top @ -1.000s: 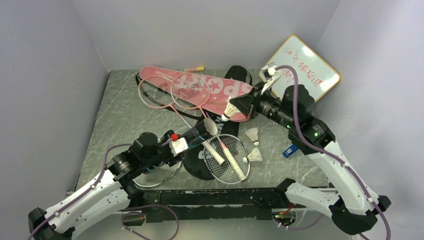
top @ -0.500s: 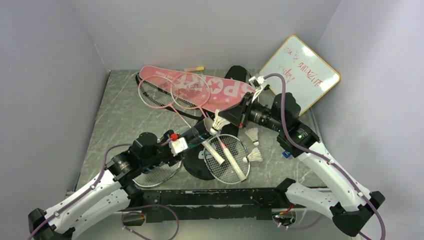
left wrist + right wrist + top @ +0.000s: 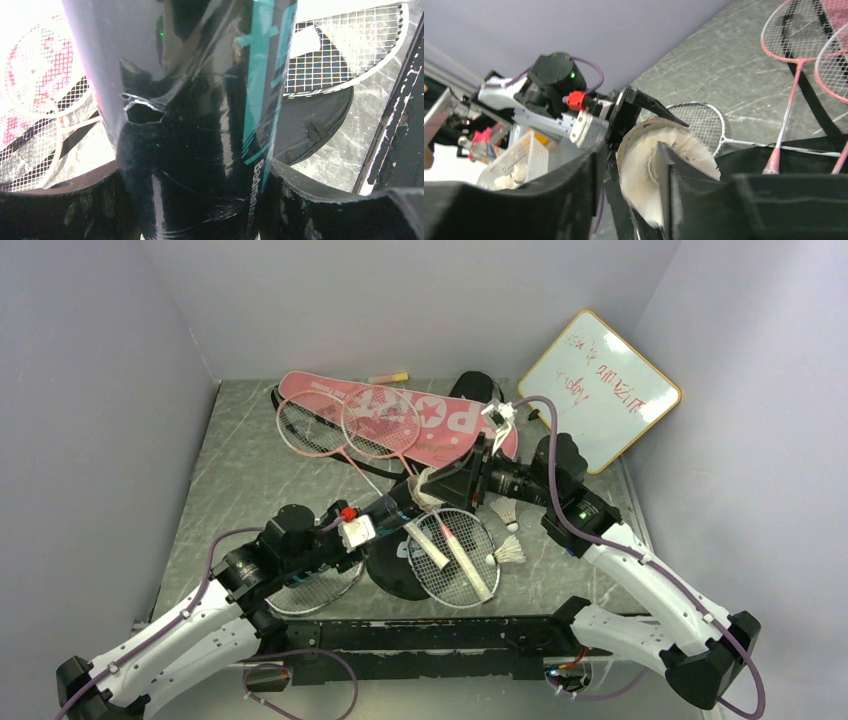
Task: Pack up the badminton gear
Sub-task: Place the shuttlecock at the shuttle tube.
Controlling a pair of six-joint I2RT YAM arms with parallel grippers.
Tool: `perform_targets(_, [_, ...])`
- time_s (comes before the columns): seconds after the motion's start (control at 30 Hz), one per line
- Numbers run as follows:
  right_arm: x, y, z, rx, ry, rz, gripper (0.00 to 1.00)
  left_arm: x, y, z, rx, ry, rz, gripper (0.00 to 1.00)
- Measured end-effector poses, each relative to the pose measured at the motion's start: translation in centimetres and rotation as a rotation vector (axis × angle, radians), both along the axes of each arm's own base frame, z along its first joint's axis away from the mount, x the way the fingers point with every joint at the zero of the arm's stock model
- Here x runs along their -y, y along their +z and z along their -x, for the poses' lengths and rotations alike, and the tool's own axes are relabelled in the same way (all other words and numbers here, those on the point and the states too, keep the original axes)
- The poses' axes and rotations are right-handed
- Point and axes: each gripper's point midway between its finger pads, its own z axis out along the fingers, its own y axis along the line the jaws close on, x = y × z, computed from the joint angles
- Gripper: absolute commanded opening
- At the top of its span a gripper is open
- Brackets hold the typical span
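My left gripper (image 3: 380,518) (image 3: 200,192) is shut on the dark tube (image 3: 396,504) (image 3: 200,100), holding it tilted with its mouth toward the right arm. At that mouth is my right gripper (image 3: 430,486) (image 3: 629,165), its jaws standing apart. A white feather shuttlecock (image 3: 646,165) sits in the tube's opening, one finger inside its skirt, the other finger clear of it. Two more shuttlecocks (image 3: 505,510) (image 3: 510,551) lie on the table. Two pink rackets (image 3: 310,425) (image 3: 382,422) rest on the pink cover (image 3: 450,425). A white racket (image 3: 455,558) lies on a black cover (image 3: 398,575).
A wood-framed whiteboard (image 3: 600,385) leans against the right wall at the back. A small pink-yellow marker (image 3: 388,378) lies by the back wall. Another white racket head (image 3: 315,588) shows under my left arm. A dark rail (image 3: 420,635) runs along the table's near edge.
My right arm swung left and down, carrying the shuttlecock from over the pink cover to the tube's mouth, and its jaws have parted. The left arm stayed still.
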Motion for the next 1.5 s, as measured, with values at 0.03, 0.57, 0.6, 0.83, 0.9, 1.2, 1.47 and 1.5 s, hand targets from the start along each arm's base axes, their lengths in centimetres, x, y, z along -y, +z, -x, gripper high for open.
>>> perform_targets(0.03, [-0.1, -0.1, 0.2, -0.004, 0.011, 0.0, 0.57, 0.0, 0.0, 0.0, 0.0, 0.0, 0.0, 0.36])
perform_targets(0.57, [-0.7, -2.9, 2.7, -0.083, 0.174, 0.061, 0.8, 0.1, 0.0, 0.1, -0.004, -0.009, 0.004, 0.36])
perform_targets(0.6, [-0.9, -3.1, 2.8, -0.094, 0.187, 0.066, 0.8, 0.2, 0.0, 0.2, -0.005, -0.014, 0.005, 0.36])
perform_targets(0.83, [-2.4, -4.1, 3.8, -0.131, 0.262, 0.084, 0.8, 0.6, -0.7, 0.7, -0.039, -0.047, -0.007, 0.36])
perform_targets(0.9, [-3.1, -4.2, 4.3, -0.133, 0.289, 0.089, 0.8, 0.7, -0.9, 0.8, -0.046, -0.056, -0.009, 0.36])
perform_targets(1.2, [-5.1, -5.4, 5.0, -0.155, 0.324, 0.133, 0.81, 0.4, -1.7, 1.3, -0.08, -0.068, -0.028, 0.36])
perform_targets(1.47, [-5.0, -5.2, 4.4, -0.147, 0.26, 0.189, 0.87, 0.6, -1.4, 1.2, -0.071, -0.069, -0.017, 0.36])
perform_targets(1.5, [-4.8, -5.1, 4.1, -0.139, 0.232, 0.199, 0.88, 0.7, -1.3, 1.1, -0.066, -0.068, -0.014, 0.36])
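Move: The shuttlecock sits base-first in the tube's mouth, about 4 cm to the left of the right hand, 1 cm ahead and 2 cm below, its skirt still standing out of the rim. On the table, some 33 cm below the right hand, one loose shuttlecock lies about 16 cm right and 11 cm ahead, another 17 cm right and 3 cm ahead. From the left hand, which holds the tube, the shuttlecock is roughly 12 cm right, 2 cm ahead and 17 cm above. The right hand, its fingers already parting, opens wide and follows the shuttlecock down into the tube mouth, sinking about 5 cm and drawing back as much while going some 5 cm left, its wrist turning nearly 20 degrees counter-clockwise before easing about 1 cm forward, one finger ending inside the rim and the other outside. The left hand keeps its grip on the tube and dips and draws back 1 to 2 cm, tipping slightly. ##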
